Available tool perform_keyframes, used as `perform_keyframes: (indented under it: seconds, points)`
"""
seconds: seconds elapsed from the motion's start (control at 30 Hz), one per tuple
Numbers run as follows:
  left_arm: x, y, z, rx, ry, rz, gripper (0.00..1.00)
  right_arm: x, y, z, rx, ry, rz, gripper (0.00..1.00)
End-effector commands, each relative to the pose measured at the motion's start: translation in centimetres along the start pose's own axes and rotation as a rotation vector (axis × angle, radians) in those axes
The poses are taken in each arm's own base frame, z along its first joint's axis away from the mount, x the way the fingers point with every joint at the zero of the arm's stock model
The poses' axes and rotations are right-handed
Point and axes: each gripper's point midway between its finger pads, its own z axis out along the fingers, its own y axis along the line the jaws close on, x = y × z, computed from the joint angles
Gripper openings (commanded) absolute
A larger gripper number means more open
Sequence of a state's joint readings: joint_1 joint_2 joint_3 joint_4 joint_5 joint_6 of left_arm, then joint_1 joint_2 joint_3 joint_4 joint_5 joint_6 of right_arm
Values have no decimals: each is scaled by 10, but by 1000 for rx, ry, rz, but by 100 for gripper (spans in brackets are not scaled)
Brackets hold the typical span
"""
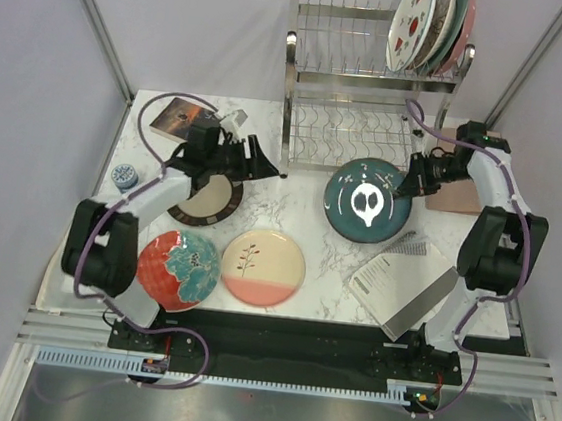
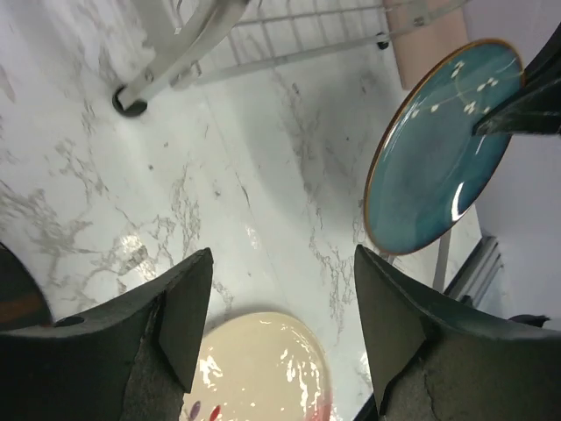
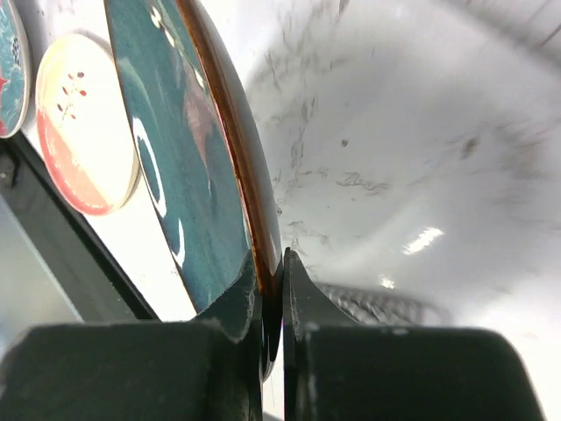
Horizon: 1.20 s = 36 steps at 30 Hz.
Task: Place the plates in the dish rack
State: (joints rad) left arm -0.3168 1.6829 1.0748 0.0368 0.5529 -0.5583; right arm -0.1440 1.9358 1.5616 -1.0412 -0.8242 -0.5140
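Observation:
A dark teal plate is tilted up off the table in front of the dish rack. My right gripper is shut on its right rim, and in the right wrist view the rim is pinched between the jaws of the right gripper. Several plates stand in the rack's top tier. My left gripper is open and empty near the rack's left foot. The left wrist view shows the left gripper above the cream-and-pink plate, with the teal plate beyond. A cream plate with a dark brown rim lies under the left arm.
A red plate with a teal flower and the cream-and-pink plate lie at the front. A grey booklet is at front right, a pink board beside the rack, a small cup at the left edge, and a dark card at back left.

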Motion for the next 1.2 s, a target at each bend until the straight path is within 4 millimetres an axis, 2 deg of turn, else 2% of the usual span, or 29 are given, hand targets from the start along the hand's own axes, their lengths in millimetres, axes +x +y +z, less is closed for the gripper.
perform_keyframes:
  seconds: [0.0, 0.03, 0.1, 0.13, 0.2, 0.3, 0.33, 0.37, 0.4, 0.43, 0.5, 0.53, 0.57, 0.6, 0.67, 0.7, 0.73, 0.77, 0.8, 0.83, 0.87, 0.9, 0.93, 0.97, 1.0, 1.03, 1.07, 1.17]
  points:
    - [-7, -33, -47, 62, -24, 302, 73, -53, 93, -82, 6, -139, -194, 0]
    - [-12, -40, -56, 72, -49, 369, 73, -54, 105, -90, 23, -132, -201, 0]
    - [-18, -41, -63, 48, -86, 420, 73, -73, 138, -121, 86, -209, -300, 0]
    - [-19, -37, -64, 29, -98, 440, 73, -79, 154, -128, 99, -236, -335, 0]
    - [-29, -34, -66, -4, -141, 477, 73, -91, 188, -157, 177, -326, -439, 0]
    - [-43, -32, -67, -33, -183, 515, 72, -107, 235, -184, 276, -459, -537, 0]
    - [-46, -30, -67, -43, -195, 521, 72, -122, 251, -192, 294, -539, -576, 0]
    - [-49, -30, -66, -46, -200, 526, 72, -130, 256, -216, 392, -649, -493, 0]
    - [-54, -33, -66, -45, -212, 542, 72, -139, 258, -225, 442, -723, -465, 0]
    - [-55, -33, -66, -44, -215, 546, 72, -161, 273, -244, 473, -855, -488, 0]
    - [-59, -32, -64, -48, -216, 547, 72, -180, 276, -284, 602, -1038, -420, 0]
    - [-60, -33, -64, -49, -220, 545, 72, -194, 289, -300, 616, -1123, -436, 0]
    - [-60, -32, -63, -53, -219, 542, 72, -210, 282, -298, 643, -1133, -424, 0]
    - [-59, -31, -63, -53, -218, 531, 72, -219, 301, -332, 674, -1234, -431, 0]
    - [-58, -31, -63, -53, -214, 518, 72, -242, 319, -346, 677, -1306, -460, 0]
    - [-55, -30, -63, -52, -210, 503, 72, -249, 317, -359, 754, -1356, -453, 0]
    - [-57, -32, -63, -45, -226, 505, 72, -258, 323, -356, 766, -1384, -459, 0]
    - [-56, -30, -62, -48, -225, 497, 72, -263, 317, -349, 829, -1380, -462, 0]
    - [-52, -27, -61, -52, -222, 477, 72, -271, 328, -368, 894, -1482, -494, 0]
    - [-51, -26, -62, -56, -227, 469, 72, -271, 327, -365, 961, -1503, -459, 0]
    - [-52, -25, -63, -62, -237, 461, 72, -277, 322, -352, 1017, -1494, -459, 0]
    - [-48, -24, -62, -62, -233, 442, 72, -281, 333, -364, 1043, -1593, -436, 0]
    - [-48, -24, -63, -62, -236, 437, 72, -286, 322, -343, 1182, -1511, -439, 0]
    - [-48, -24, -64, -64, -237, 432, 72, -286, 325, -348, 1232, -1542, -401, 0]
    - [-46, -23, -64, -66, -236, 426, 72, -287, 328, -352, 1263, -1576, -360, 0]
    - [-46, -22, -64, -67, -236, 424, 72, -300, 324, -329, 1276, -1546, -357, 0]
    - [-45, -22, -65, -71, -239, 426, 71, -295, 329, -348, 1266, -1605, -292, 0]
    - [-42, -18, -66, -85, -249, 434, 71, -300, 326, -344, 1288, -1639, -264, 0]
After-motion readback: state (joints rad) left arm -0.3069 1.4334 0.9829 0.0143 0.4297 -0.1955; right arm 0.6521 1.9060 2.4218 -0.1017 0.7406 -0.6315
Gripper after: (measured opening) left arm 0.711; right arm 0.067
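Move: My right hand already holds the teal plate by its rim. The empty slots of the dish rack's upper tier, where it goes, are about 17 cm ahead of that hand, 13 cm to its left and 22 cm up. The standing watermelon plate is some 17 cm ahead, 8 cm left and 30 cm above; the lower tier, 16 cm ahead, 11 cm left and 8 cm below. From my left hand the same slots are roughly 17 cm ahead, 16 cm right and 20 cm up. I sweep the teal plate up some 47 cm with my right hand, drawing back about 8 cm midway, then reach forward and left over the rack's upper tier, on the left side of the standing plates. Meanwhile I swing those fingers by some 100 degrees, from left-and-down to forward, keeping the rim pinched. My left hand, still open, backs off up and left, settles a little, and tips its fingers down. ##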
